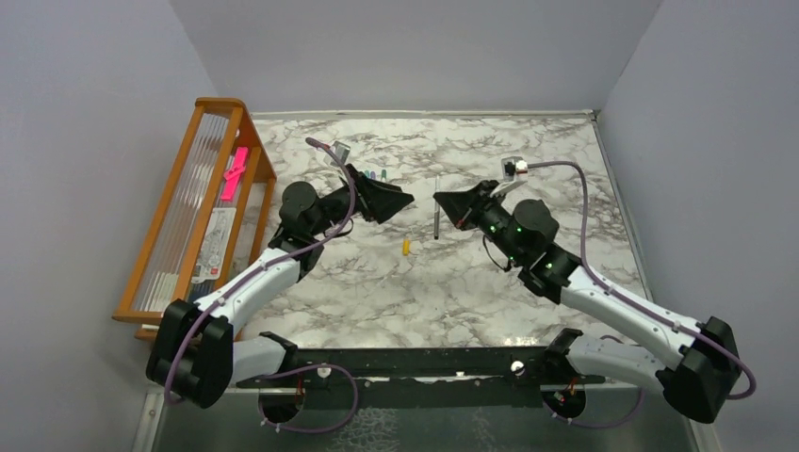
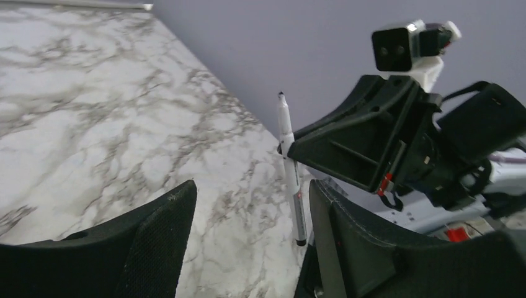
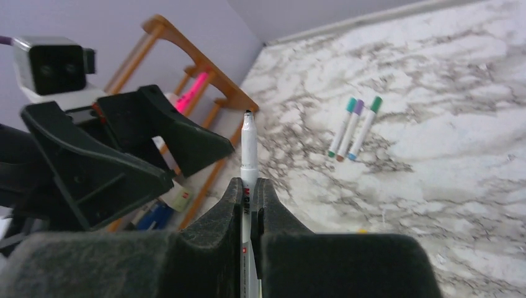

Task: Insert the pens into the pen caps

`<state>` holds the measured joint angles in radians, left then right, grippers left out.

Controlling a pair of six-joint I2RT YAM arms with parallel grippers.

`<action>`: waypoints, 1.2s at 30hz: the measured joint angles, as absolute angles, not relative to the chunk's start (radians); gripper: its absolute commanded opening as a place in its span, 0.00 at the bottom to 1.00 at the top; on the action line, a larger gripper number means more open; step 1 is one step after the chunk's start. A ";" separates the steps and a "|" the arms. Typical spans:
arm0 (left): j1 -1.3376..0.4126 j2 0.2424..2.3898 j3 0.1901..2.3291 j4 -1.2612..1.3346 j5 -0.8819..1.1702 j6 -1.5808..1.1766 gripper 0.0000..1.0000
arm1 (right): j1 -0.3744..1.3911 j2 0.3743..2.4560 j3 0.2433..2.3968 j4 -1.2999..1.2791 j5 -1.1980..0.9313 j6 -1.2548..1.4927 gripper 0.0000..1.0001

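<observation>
My right gripper (image 3: 248, 183) is shut on a thin white pen (image 3: 249, 146), whose bare dark tip points up and away past the fingers. From above, that pen (image 1: 437, 213) lies in line with the table's depth at the right gripper (image 1: 445, 203). Facing it a short way to the left, my left gripper (image 1: 403, 201) is open; its jaws (image 2: 251, 192) hold nothing, and the held pen (image 2: 290, 162) stands just beyond them. Three capped pens (image 3: 352, 128) with teal, purple and green caps lie side by side on the marble. A small orange-yellow cap (image 1: 406, 246) lies loose below the grippers.
A wooden rack (image 1: 203, 188) stands along the left wall with a bright pink strip (image 1: 234, 172) and other items in it. Grey walls close the table (image 1: 565, 169) at the back and on both sides.
</observation>
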<state>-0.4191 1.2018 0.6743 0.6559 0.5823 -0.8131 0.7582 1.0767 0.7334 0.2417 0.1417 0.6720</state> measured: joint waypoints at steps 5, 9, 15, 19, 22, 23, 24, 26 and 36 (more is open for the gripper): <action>-0.496 1.214 0.678 0.841 0.684 -0.862 0.68 | 0.758 0.957 0.705 0.352 0.106 0.652 0.01; -0.572 1.253 0.700 0.895 0.711 -0.866 0.65 | 0.758 0.914 0.705 0.407 0.072 0.646 0.01; -0.659 1.293 0.731 0.910 0.710 -0.858 0.51 | 0.758 0.900 0.705 0.421 0.051 0.642 0.01; -0.685 1.295 0.754 0.918 0.709 -0.849 0.30 | 0.758 0.888 0.699 0.422 0.042 0.642 0.01; -0.689 1.297 0.762 0.925 0.701 -0.843 0.10 | 0.758 0.875 0.693 0.428 0.032 0.646 0.01; -0.690 1.301 0.762 0.929 0.697 -0.843 0.02 | 0.758 0.870 0.690 0.431 0.028 0.649 0.01; -0.690 1.306 0.763 0.932 0.694 -0.843 0.00 | 0.758 0.866 0.685 0.436 0.027 0.650 0.01; -0.690 1.318 0.763 0.934 0.691 -0.844 0.00 | 0.757 0.858 0.670 0.447 0.022 0.649 0.01; -0.690 1.372 0.812 0.890 0.722 -0.760 0.00 | 0.754 0.834 0.701 0.350 -0.001 0.548 0.36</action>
<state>-0.6895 1.3720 0.8116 0.8902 0.7219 -0.7597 0.7536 0.8345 0.7006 0.3496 -0.0010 0.5476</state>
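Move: The pen, nib up, is pinched in my right hand, its middle some 2 cm below those fingertips. From my open left hand the pen stands about 8 cm to the right, 1 cm back and roughly level. On the table, the yellow cap lies about 27 cm below my left hand, 2 cm ahead and 1 cm to its right; the three capped pens are some 16 cm ahead, 7 cm left and 28 cm down. I bring my left hand right and back, about 12 cm with a slight rise, turning it some 20 degrees clockwise, and shut its fingers on the pen's lower end, below my right hand. My right hand lifts the pen about 9 cm and draws back 5 cm, fingers tipping upward, then opens around the pen once the left has it. ##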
